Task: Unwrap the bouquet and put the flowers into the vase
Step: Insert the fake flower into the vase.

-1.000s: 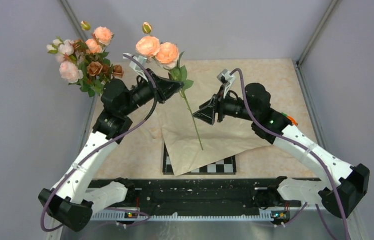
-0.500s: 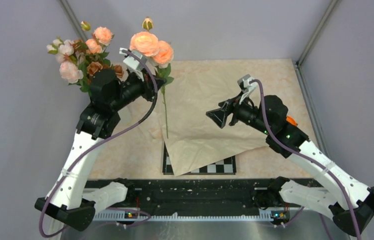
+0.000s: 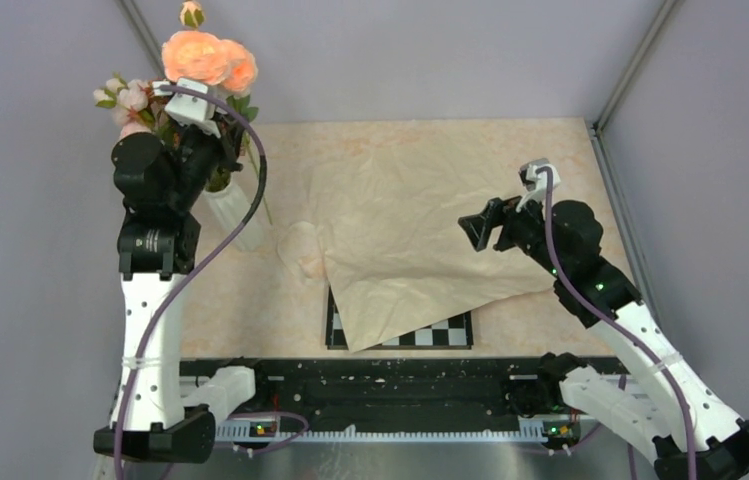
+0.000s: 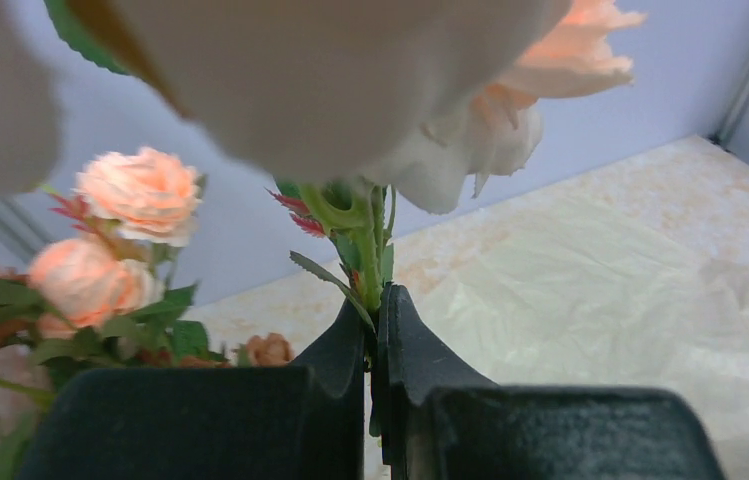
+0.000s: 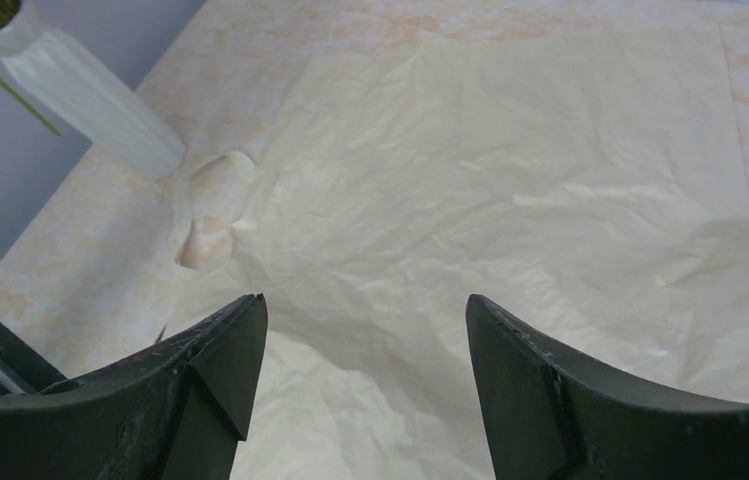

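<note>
My left gripper (image 3: 228,148) (image 4: 377,300) is shut on the green stem (image 4: 370,250) of a peach rose (image 3: 206,56), held high over the white ribbed vase (image 3: 234,214) (image 5: 90,100) at the back left. The stem's lower end (image 3: 262,205) hangs beside the vase's neck. Several pink and peach flowers (image 3: 132,100) (image 4: 135,192) stand in the vase behind the arm. The bouquet's beige wrapping paper (image 3: 420,225) (image 5: 510,200) lies spread flat on the table. My right gripper (image 3: 472,226) (image 5: 365,305) hovers open above the paper, holding nothing.
A small pale crumpled piece (image 3: 301,246) (image 5: 212,200) lies by the vase's foot at the paper's left edge. A checkerboard card (image 3: 420,334) pokes out under the paper's near corner. Grey walls close in at the left, back and right.
The left arm swung the held rose left and upward, from over the paper to above the vase. The right gripper let go of the stem, opened wide and drew back to the right.
</note>
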You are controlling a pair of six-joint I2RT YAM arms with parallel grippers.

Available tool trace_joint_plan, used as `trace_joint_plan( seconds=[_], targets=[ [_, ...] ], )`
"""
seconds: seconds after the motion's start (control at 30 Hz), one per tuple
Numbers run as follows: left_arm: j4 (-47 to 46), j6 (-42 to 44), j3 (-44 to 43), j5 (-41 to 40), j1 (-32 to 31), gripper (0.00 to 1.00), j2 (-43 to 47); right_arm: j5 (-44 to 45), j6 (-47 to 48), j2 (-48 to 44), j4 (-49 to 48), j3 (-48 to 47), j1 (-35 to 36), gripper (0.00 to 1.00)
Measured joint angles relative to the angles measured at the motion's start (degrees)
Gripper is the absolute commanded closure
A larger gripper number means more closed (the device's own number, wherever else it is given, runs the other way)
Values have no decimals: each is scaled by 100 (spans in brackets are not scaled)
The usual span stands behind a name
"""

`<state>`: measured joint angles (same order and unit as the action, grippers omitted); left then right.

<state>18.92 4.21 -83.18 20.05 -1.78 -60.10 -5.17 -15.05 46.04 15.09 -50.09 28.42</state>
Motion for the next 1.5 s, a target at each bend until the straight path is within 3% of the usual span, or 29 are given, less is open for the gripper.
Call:
trace_joint_plan(
  seconds=[0.27, 0.73, 1.5],
  targets=[
    [-647, 310, -39, -372, 601, 100, 297, 87, 11, -68, 190, 232, -450, 26],
    [-1987, 505, 610, -601, 1001, 100, 697, 81, 4, -109, 210, 254, -509, 26],
    [-2900, 297, 2557, -798, 1351, 100, 1161, 55, -15, -179, 205, 278, -546, 26]
  ],
)
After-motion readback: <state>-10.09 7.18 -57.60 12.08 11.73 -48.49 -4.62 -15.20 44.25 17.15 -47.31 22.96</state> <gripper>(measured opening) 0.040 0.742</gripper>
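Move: The left hand already holds the peach fake flower. From it, the vase stands about 5 cm ahead and 7 cm to the left, its middle some 34 cm below; the flower heads in it spread about 7 cm ahead and 9 cm left, a few centimetres lower than the hand. On the table 46 cm below, the ribbon loop lies 1 cm ahead and 4 cm right. From the empty right hand, the vase is roughly 11 cm ahead, 45 cm left and 17 cm lower. Keeping its pinch on the flower's stem, the left hand rises about 8 cm while swinging left and a little back over the vase side, then lowers some 10 cm, easing farther left, to bring the stem down towards the vase. The wrist turns about 20 degrees counter-clockwise to face straight forward and tips its fingers upward. The open right hand first backs off 4 cm, right and down, then waits. ##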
